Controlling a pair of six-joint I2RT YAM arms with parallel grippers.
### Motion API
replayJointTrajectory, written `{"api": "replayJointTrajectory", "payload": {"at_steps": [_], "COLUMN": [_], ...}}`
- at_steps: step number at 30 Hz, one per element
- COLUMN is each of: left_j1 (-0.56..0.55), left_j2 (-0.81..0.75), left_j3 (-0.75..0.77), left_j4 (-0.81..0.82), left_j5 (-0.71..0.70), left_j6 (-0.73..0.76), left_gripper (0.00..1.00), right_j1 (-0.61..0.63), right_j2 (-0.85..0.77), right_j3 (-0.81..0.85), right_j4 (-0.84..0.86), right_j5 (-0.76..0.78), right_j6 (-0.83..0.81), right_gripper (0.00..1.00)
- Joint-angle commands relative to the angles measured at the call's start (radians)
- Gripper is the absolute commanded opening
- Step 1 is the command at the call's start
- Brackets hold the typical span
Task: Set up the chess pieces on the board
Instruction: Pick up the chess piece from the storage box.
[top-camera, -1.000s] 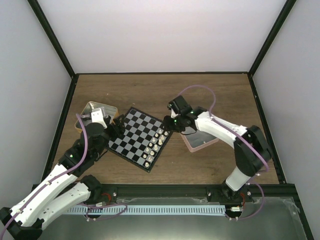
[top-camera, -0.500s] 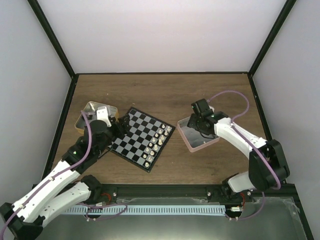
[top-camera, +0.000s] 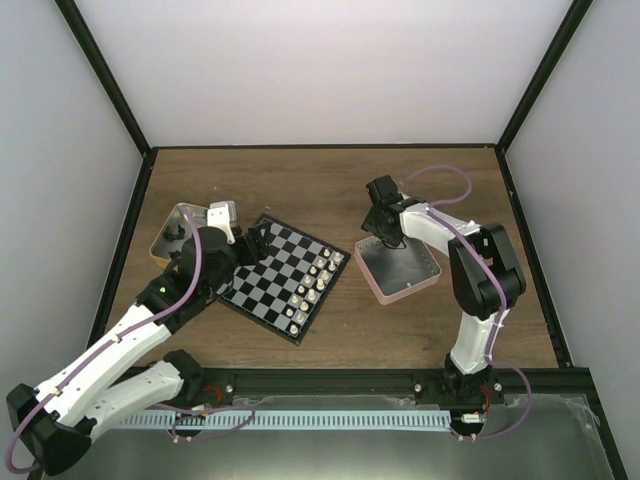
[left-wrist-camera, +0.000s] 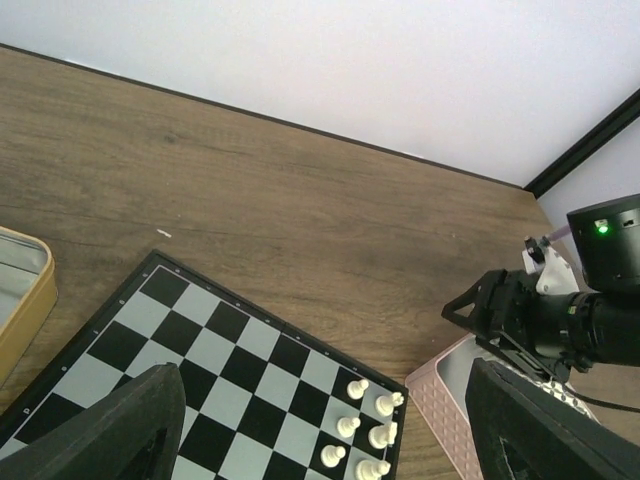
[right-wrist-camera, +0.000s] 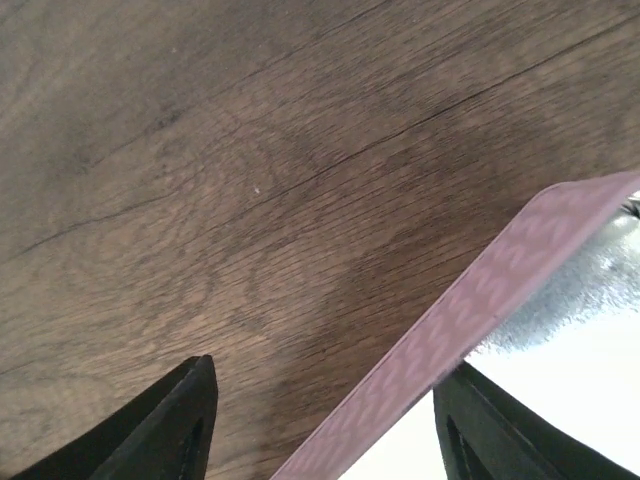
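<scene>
The board (top-camera: 280, 275) lies tilted on the table, left of centre. Several cream-white chess pieces (top-camera: 316, 280) stand in two rows along its right edge. My left gripper (top-camera: 255, 243) hovers open over the board's far-left part, with nothing in it. In the left wrist view the board (left-wrist-camera: 200, 360) and the white pieces (left-wrist-camera: 365, 435) lie between and below its fingers (left-wrist-camera: 120, 430). My right gripper (top-camera: 388, 238) is open at the far-left corner of the pink tray (top-camera: 425, 282). In the right wrist view the tray rim (right-wrist-camera: 480, 290) runs between its spread jaws, untouched.
A gold tin (top-camera: 178, 218) sits left of the board, partly hidden by my left arm. The pink tray (left-wrist-camera: 440, 395) stands right of the board, with bare wood between them. Black frame posts and white walls close in the table.
My right gripper has left the board's right edge, swung right to the tray's far-left corner, and opened. My left gripper has shifted slightly toward the far side of the board.
</scene>
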Motion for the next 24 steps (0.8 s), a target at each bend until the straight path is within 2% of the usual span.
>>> {"api": "replayJointTrajectory", "payload": {"at_steps": [1, 7, 11, 17, 24], "left_j1": [0.005, 0.006, 0.007, 0.007, 0.007], "left_j2": [-0.011, -0.004, -0.004, -0.011, -0.011], "left_j3": [0.015, 0.013, 0.013, 0.010, 0.010], "left_j4": [0.018, 0.024, 0.023, 0.019, 0.021], "left_j5": [-0.016, -0.021, -0.023, -0.026, -0.026], "left_j6": [0.025, 0.033, 0.037, 0.039, 0.039], "left_gripper": [0.79, 0.79, 0.79, 0.79, 0.79], "right_j1": [-0.007, -0.007, -0.006, -0.007, -0.006], "right_j2": [0.029, 0.038, 0.044, 0.024, -0.068], "right_j3": [0.040, 0.024, 0.023, 0.010, -0.085], "right_j4": [0.017, 0.081, 0.092, 0.066, 0.061], "right_j5": [0.038, 0.029, -0.001, -0.002, -0.219], "right_j6": [-0.045, -0.273, -0.366, -0.476, -0.600], "right_gripper": [0.56, 0.35, 0.23, 0.19, 0.14]}}
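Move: The right hand's fingers, still well open, straddle the far wall of the storage box: its middle is level with the hand, about 1 cm to the right and 1 cm down. The box's own middle lies some 7 cm back, 5 cm right and 3 cm below. The chessboard's middle is roughly 9 cm back, 19 cm left and 5 cm lower. From the left hand that far wall is about 12 cm ahead, 22 cm right and 22 cm below. Turning counter-clockwise by nearly 30 degrees almost on the spot, the right hand shuts its fingers most of the way and pinches the storage box's far wall between them, one finger outside and one inside. It sinks about 1 cm at first and edges forward as little, then comes back and drifts 1.5 cm left with the wall in its grip. ##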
